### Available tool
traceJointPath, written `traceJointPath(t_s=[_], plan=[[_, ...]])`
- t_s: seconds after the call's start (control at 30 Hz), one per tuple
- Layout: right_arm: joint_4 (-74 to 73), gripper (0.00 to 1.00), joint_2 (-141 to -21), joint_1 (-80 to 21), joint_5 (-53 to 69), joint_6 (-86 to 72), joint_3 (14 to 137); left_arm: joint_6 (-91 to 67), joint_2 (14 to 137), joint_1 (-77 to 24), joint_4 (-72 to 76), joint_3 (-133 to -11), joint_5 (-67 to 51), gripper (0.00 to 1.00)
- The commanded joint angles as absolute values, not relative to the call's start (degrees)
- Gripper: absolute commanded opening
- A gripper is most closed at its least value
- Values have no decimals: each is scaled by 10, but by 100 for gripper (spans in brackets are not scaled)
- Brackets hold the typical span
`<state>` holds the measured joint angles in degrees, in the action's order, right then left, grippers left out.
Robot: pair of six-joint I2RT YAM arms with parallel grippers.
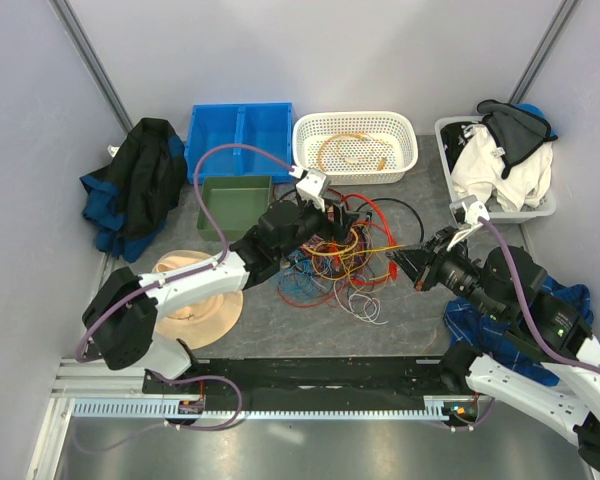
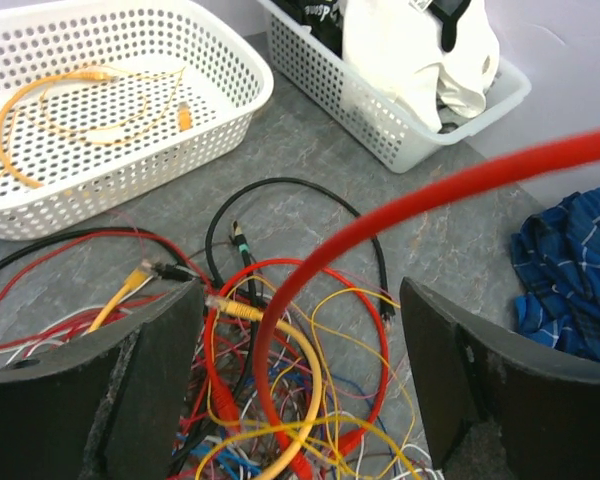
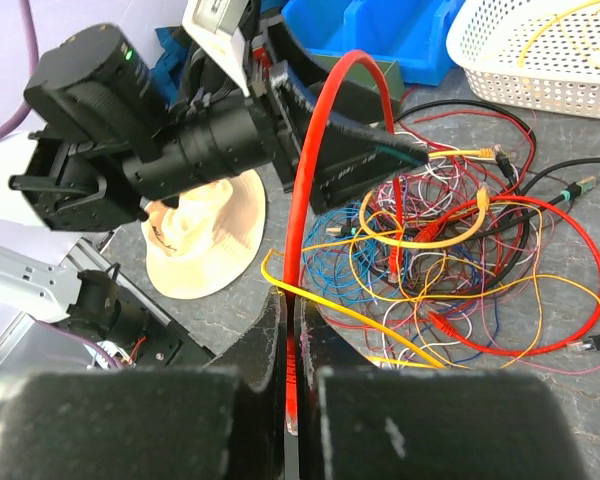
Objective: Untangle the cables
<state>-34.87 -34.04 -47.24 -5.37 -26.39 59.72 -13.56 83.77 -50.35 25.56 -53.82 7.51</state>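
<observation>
The cables lie in a tangle of red, yellow, blue, black and white wires at the table's middle. My right gripper is shut on the end of a thick red cable. That cable arcs up from the pinch and over toward my left gripper. In the left wrist view the red cable sweeps from the upper right down between the wide-apart fingers. My left gripper hangs open just above the tangle. My right gripper sits at the tangle's right edge.
A white basket behind the tangle holds one orange-yellow cable. A blue bin and a green bin stand at the back left. A straw hat lies under the left arm. A clothes basket sits at the back right.
</observation>
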Motion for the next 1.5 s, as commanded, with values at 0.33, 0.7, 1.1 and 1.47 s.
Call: traceJointPath(t_s=[0.33,0.7,1.1,1.47], plan=[[-340,48,-312,-472,-107,-276,584,-78,739,-451,109,-613,136,2],[-314,86,-304,-472,-141,-272,509,-99,730,-434,-125,-807,217,2],[-136,87,-344,-472,-95,-275,395,-127,729,-434,-164,-858,166,2],[168,93,-467,-475,53,-374,325,-148,739,-441,-178,-880,128,2]])
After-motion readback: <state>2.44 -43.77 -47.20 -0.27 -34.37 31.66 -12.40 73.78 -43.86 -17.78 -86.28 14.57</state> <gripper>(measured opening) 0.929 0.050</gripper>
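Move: Between the left hand's open fingers runs the raised red cable, roughly 2 cm ahead, 1 cm to the right and level. The orange cable looped on the pile lies some 7 cm ahead of this hand, 3 cm left and 14 cm below. The right hand already pinches the same red cable near a plug. From the right hand the orange cable is about 20 cm ahead, 10 cm left and 23 cm down. Closing on the red cable after edging about a centimetre forward, the left hand pinches it and lifts it some 17 cm up and 10 cm left, turning counter-clockwise. Once that grip is made, the right fingers open and let the red cable go; the right hand then sinks about 12 cm, swinging 7 cm left and slightly forward towards the orange cable, fingers kept open. ##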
